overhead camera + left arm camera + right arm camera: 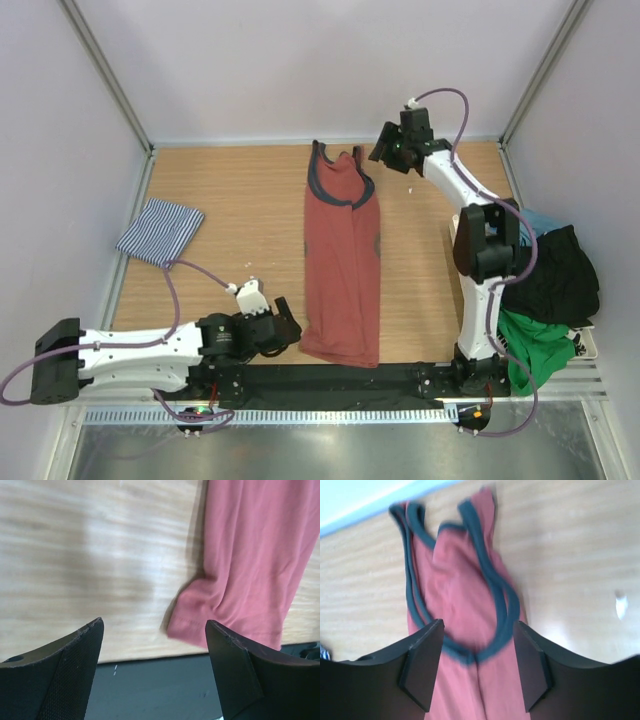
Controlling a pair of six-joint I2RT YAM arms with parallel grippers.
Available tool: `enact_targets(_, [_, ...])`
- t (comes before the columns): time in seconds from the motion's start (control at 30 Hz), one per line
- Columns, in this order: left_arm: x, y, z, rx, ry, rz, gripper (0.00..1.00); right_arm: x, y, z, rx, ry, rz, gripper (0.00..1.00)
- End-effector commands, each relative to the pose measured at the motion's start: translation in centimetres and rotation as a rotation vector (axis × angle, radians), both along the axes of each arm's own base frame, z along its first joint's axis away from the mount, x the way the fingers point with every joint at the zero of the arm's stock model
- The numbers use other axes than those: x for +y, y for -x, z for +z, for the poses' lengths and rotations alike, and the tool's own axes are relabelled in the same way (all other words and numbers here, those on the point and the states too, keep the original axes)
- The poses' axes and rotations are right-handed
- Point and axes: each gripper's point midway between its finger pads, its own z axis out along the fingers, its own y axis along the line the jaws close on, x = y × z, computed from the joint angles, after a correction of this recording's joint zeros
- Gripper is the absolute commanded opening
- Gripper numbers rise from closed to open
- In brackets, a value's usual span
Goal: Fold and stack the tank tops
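Note:
The rust-red tank top (342, 260) lies as a long narrow strip down the middle of the table, its dark-trimmed straps (470, 575) at the far end and its hem (220, 615) near the front edge. A folded striped tank top (160, 231) rests at the left. My left gripper (288, 333) stands open just left of the hem corner, nothing between its fingers (65, 675). My right gripper (385, 152) hovers open just right of the straps, above them in the right wrist view, and holds nothing.
A heap of black, green and blue cloth (548, 300) sits off the table's right side. A dark strip (150, 690) runs along the front edge. White walls close in the back and sides.

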Motion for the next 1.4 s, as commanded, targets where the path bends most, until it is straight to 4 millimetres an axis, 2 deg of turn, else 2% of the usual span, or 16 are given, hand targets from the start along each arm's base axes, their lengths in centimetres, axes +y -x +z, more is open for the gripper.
enact_targets(0.0, [-1.9,-2.0,0.6,-0.057,0.048,-0.06,0.83,-0.2,5.5,3.6,-0.023,0.086,0.02,0.62])
enact_targets(0.03, [-1.5,-3.1,0.5,-0.061,0.014,-0.062,0.83,-0.8,7.8,0.9,0.047,0.089,0.019,0.61])
enact_targets(0.07, [-1.9,-3.2,0.3,-0.033,0.009,-0.097,0.83,-1.0,8.7,0.6,0.05,0.086,0.019,0.6])
enact_targets(0.1, [-2.7,-4.1,0.6,-0.036,0.008,-0.112,0.83,-1.2,10.0,1.8,0.032,0.077,0.018,0.6])
enact_targets(0.13, [-2.3,-5.3,0.5,-0.037,-0.027,-0.124,0.83,-1.3,12.1,-0.6,0.092,0.068,0.028,0.59])
enact_targets(0.2, [-3.2,-6.9,1.4,-0.044,-0.015,-0.138,0.82,-1.6,14.7,-1.9,0.122,0.058,0.034,0.57])
enact_targets(0.23, [-2.5,-8.3,0.8,-0.036,-0.059,-0.133,0.81,-1.6,15.5,-2.5,0.135,0.058,0.039,0.57])
enact_targets(0.3, [-3.2,-10.0,1.7,-0.039,-0.032,-0.144,0.79,-1.6,16.9,-3.2,0.146,0.064,0.053,0.56])
enact_targets(0.33, [-2.5,-11.5,1.8,-0.037,-0.026,-0.113,0.79,-1.6,18.1,-4.2,0.169,0.071,0.061,0.56])
enact_targets(0.37, [-2.4,-12.2,1.3,-0.021,-0.035,-0.129,0.77,-1.8,18.4,-4.5,0.171,0.081,0.065,0.56])
enact_targets(0.43, [-2.4,-14.5,2.4,-0.024,0.018,-0.112,0.76,-2.1,19.1,-5.9,0.198,0.097,0.071,0.56])
enact_targets(0.6, [-2.5,-19.7,4.2,-0.048,0.017,-0.108,0.75,-1.8,18.8,-7.5,0.234,0.123,0.095,0.56])
enact_targets(0.77, [-3.8,-24.1,4.5,-0.035,0.042,-0.105,0.69,-1.2,17.6,-8.1,0.244,0.144,0.101,0.55])
enact_targets(0.87, [-4.5,-26.0,2.8,0.0,0.019,-0.104,0.65,-1.2,17.1,-8.8,0.262,0.177,0.09,0.53])
enact_targets(1.17, [-5.2,-29.3,0.0,0.063,-0.019,-0.085,0.57,-1.1,15.1,-9.5,0.265,0.241,0.062,0.5])
enact_targets(1.37, [-4.5,-30.2,-2.6,0.107,-0.061,-0.071,0.38,-0.9,14.3,-10.3,0.277,0.264,0.06,0.41])
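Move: The red tank top lies lengthwise. The left edge of its body, near the armhole trim, is about 30 cm ahead of the left hand, 5 cm to its right and 4 cm lower; its near-left hem corner is some 4 cm back and 5 cm right. The folded striped tank top is about 30 cm ahead, 38 cm left. The red top's right edge lies roughly 16 cm back, 1 cm right and 12 cm below the right hand; the near strap tip is about 6 cm ahead, 7 cm left. The red tank top's two long edges are approached together. The left hand sweeps about 29 cm forward, drifting right, arches slightly up, then sinks at the edge, fingers narrowing from wide to about half open. The right hand comes back some 21 cm and down, tipping steeper, then eases forward 5 cm, still sinking, fingers narrowing, to straddle the right edge. ##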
